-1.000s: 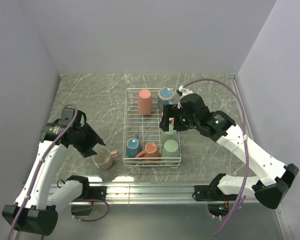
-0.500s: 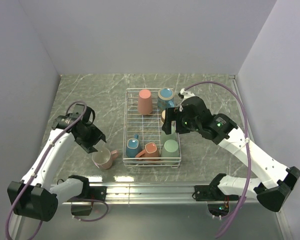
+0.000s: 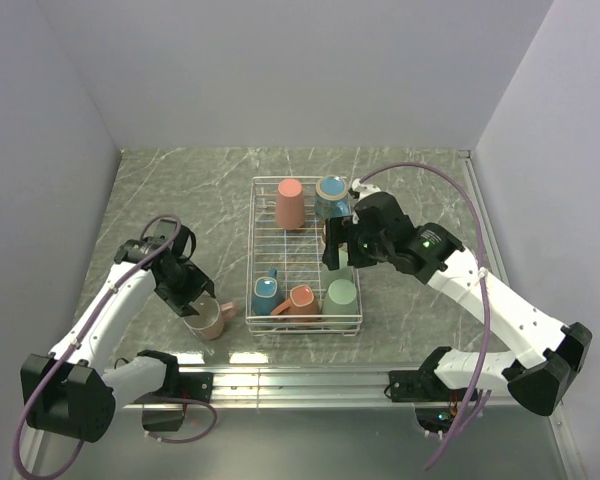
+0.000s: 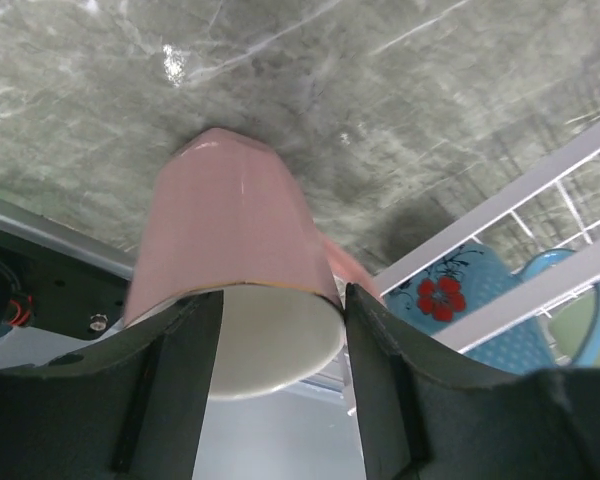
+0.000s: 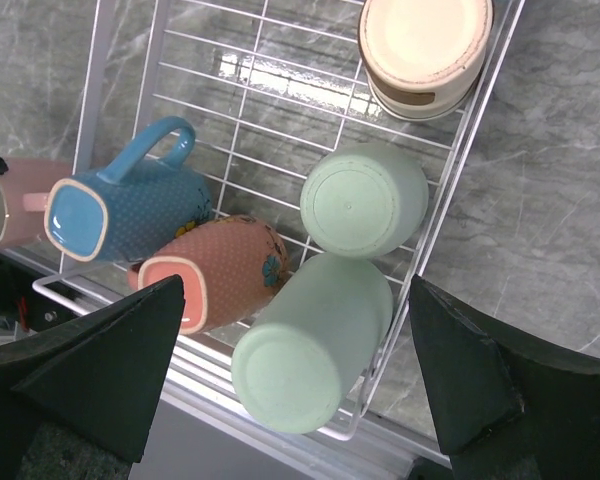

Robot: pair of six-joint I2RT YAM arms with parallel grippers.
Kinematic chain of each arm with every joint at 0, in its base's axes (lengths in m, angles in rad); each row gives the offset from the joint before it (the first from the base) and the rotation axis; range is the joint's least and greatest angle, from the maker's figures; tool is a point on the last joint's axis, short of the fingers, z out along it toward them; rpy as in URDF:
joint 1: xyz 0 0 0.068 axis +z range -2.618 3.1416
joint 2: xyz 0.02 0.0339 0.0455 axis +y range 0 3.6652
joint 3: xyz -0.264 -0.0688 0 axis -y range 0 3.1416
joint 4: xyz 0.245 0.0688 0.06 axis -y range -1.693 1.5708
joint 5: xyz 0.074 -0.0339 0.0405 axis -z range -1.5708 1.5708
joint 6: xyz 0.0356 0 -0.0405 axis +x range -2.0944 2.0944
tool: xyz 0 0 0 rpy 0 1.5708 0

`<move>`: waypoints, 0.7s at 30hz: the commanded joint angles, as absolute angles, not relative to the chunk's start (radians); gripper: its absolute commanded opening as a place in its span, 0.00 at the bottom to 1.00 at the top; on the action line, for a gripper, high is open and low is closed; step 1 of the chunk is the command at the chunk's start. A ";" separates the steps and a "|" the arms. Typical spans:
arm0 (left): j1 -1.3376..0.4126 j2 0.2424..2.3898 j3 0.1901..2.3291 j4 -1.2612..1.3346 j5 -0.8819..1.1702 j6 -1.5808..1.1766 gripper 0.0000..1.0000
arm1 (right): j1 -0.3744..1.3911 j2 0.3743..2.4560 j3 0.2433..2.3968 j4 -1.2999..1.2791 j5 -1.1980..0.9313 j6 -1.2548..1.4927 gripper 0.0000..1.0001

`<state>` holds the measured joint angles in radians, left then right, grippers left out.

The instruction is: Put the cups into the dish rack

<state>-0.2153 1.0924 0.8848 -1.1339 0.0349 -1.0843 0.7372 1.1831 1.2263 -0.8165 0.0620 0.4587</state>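
A salmon pink cup (image 3: 208, 320) stands upright on the table just left of the white wire dish rack (image 3: 305, 258). My left gripper (image 3: 194, 300) is open and straddles this cup's wall, one finger (image 4: 175, 385) inside the cup and one outside. My right gripper (image 3: 337, 250) hangs wide open above the rack's right side, holding nothing. In the right wrist view the rack (image 5: 230, 70) holds a cream-white cup (image 5: 425, 45), an upturned mint cup (image 5: 363, 200), another upturned mint cup (image 5: 315, 340), an upturned salmon cup (image 5: 225, 270) and an upturned blue cup (image 5: 130, 210).
At the rack's far end stand an upturned salmon cup (image 3: 289, 203) and a teal blue cup (image 3: 331, 192). Walls close in the marble table on the left, back and right. The arms' metal base rail (image 3: 300, 382) runs along the near edge.
My left gripper has moved down to straddle the pink cup's wall. The right gripper has stayed nearly in place over the rack, still open.
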 commanded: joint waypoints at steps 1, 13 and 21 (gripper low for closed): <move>-0.222 1.071 0.833 -1.098 0.041 -1.094 0.57 | 0.738 1.190 1.252 -0.805 0.072 0.440 1.00; -0.227 1.098 0.819 -1.051 0.038 -1.078 0.21 | 0.736 1.221 1.262 -0.810 0.071 0.410 1.00; -0.229 1.098 0.880 -1.066 0.038 -1.062 0.00 | 0.735 1.246 1.318 -0.830 0.071 0.394 1.00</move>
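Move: The pale pink cup stands just under the left hand, its middle about 3 cm back of the hand point, neither left nor right of it, and some 6 cm lower. At much that same lower level in the rack, the blue mug lies roughly 14 cm to the hand's right and 2 cm ahead, with the coral mug about 22 cm right and level with it. From the right hand, the pink cup is some 28 cm left, 9 cm back and 17 cm down. Down about 2 cm and slightly back, the left hand settles over the pink cup's rim with its fingers still pointing down, one inside the mouth and one outside. It then stays low while the fingers close from a bit over half open to nearly shut, pinching the wall at the rim's front right. ##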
